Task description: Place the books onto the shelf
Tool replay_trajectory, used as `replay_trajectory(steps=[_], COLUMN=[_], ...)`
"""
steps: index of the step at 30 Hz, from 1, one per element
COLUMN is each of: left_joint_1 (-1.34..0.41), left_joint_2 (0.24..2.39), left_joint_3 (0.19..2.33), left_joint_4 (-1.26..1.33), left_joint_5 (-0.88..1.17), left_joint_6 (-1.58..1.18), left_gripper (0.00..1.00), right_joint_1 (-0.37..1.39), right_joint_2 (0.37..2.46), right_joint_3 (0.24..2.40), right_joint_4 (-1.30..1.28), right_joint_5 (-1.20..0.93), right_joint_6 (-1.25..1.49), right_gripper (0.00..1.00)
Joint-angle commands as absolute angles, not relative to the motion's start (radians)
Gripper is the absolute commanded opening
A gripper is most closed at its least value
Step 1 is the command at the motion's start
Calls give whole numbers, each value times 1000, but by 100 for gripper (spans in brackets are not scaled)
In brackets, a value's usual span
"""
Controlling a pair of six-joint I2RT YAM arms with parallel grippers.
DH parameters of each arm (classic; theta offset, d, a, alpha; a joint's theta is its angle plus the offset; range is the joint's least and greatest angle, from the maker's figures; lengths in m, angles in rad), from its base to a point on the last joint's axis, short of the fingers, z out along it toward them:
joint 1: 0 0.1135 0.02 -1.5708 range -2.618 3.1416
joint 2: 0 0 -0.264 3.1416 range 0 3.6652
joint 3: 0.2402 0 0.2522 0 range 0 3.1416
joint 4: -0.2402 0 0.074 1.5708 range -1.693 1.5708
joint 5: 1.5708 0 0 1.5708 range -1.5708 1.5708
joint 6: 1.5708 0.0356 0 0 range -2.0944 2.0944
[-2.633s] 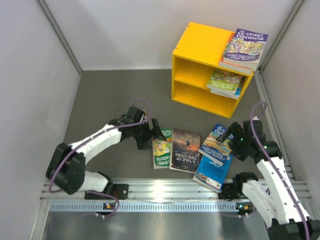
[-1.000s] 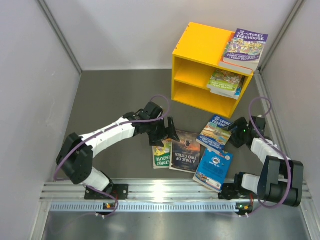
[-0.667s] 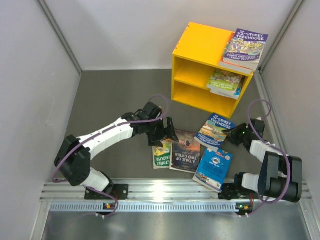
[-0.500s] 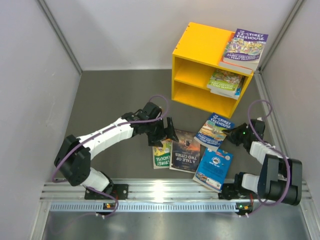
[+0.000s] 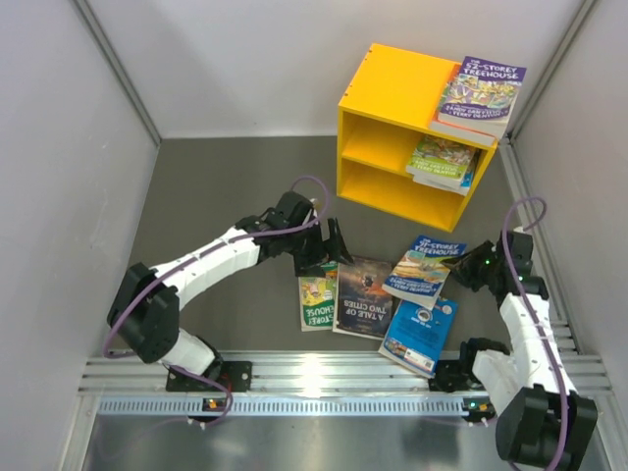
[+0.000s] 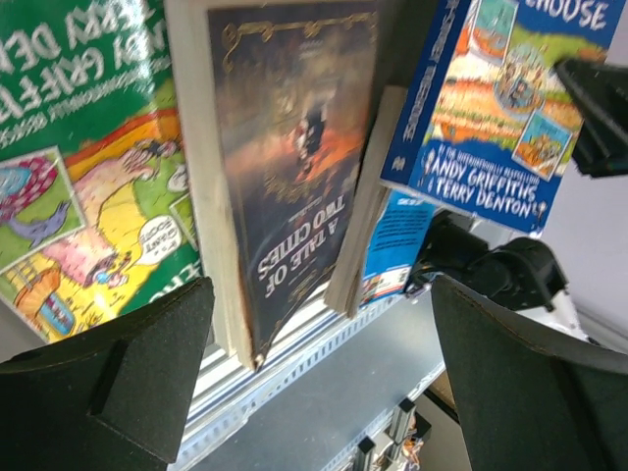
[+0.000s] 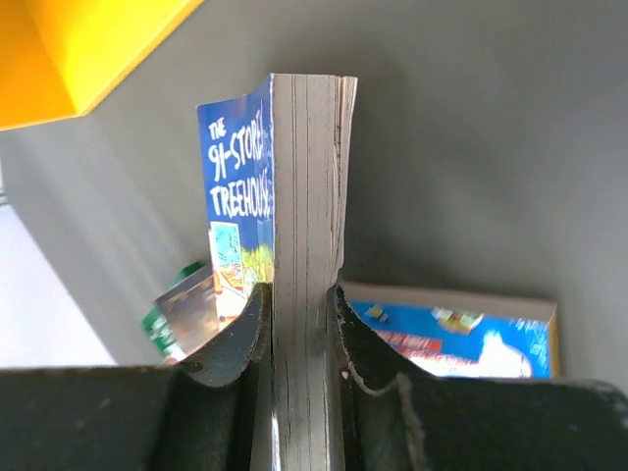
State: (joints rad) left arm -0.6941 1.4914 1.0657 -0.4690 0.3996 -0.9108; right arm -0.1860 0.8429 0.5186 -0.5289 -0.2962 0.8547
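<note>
The yellow shelf stands at the back right, with a purple Treehouse book on its top and green books in its upper compartment. My right gripper is shut on the page edge of a blue Treehouse book, which hangs tilted above the floor. A dark book, a green book and a plain blue book lie flat. My left gripper hovers open over the green and dark books, holding nothing.
Grey walls close in the floor on the left, back and right. A metal rail runs along the near edge by the arm bases. The shelf's lower compartment faces the lying books.
My right gripper has shut on the blue Treehouse book and raised it off the other books. My left gripper has moved slightly toward the shelf, staying open.
</note>
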Motion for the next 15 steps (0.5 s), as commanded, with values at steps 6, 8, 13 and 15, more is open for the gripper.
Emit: replay_trajectory(steps=[6,8,13,15], left_joint_1=[-687,-687,-715,-735], left_joint_2=[1552,1557,1571,1583], left_joint_3=[1189,1196,1201,1203], left_joint_4=[-318,-307,-244,-224], left_joint_5=[474,483,500,500], left_joint_6=[-933,-940,-971,-985], left_gripper=[97,97,97,98], right_joint_1=[-170,-163,-143,-141], right_joint_2=[747,712,667,661], right_joint_3=[715,721,700,698], right_joint_4=[-670,-686,-696,-698], right_joint_5=[-416,-434,-462,-468], right_joint_6=[936,954,988,988], right_gripper=[0,0,0,0])
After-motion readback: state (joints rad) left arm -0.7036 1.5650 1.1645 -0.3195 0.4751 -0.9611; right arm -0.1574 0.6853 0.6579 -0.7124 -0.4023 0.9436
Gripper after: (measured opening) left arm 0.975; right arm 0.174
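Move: The 91-Storey Treehouse book, already clamped by its page edge in the right hand, has its middle some 20 cm to the right of the left hand, about level ahead and roughly 6 cm lower. From the right hand, the yellow shelf's open front is about 16 cm ahead and 11 cm left; the blue book lies some 16 cm back and 6 cm left, A Tale of Two Cities 6 cm back and 19 cm left, both about 8 cm down. The 91-Storey Treehouse book, still pinched at its page edge, is carried up about 7 cm by the right hand, which then also eases some 3 cm left towards the left hand and tilts up slightly. Meanwhile the wide-open left hand heads right and up, about 4 cm each, and a little forward towards the book, its fingers tipping some 10 degrees nearer level. ##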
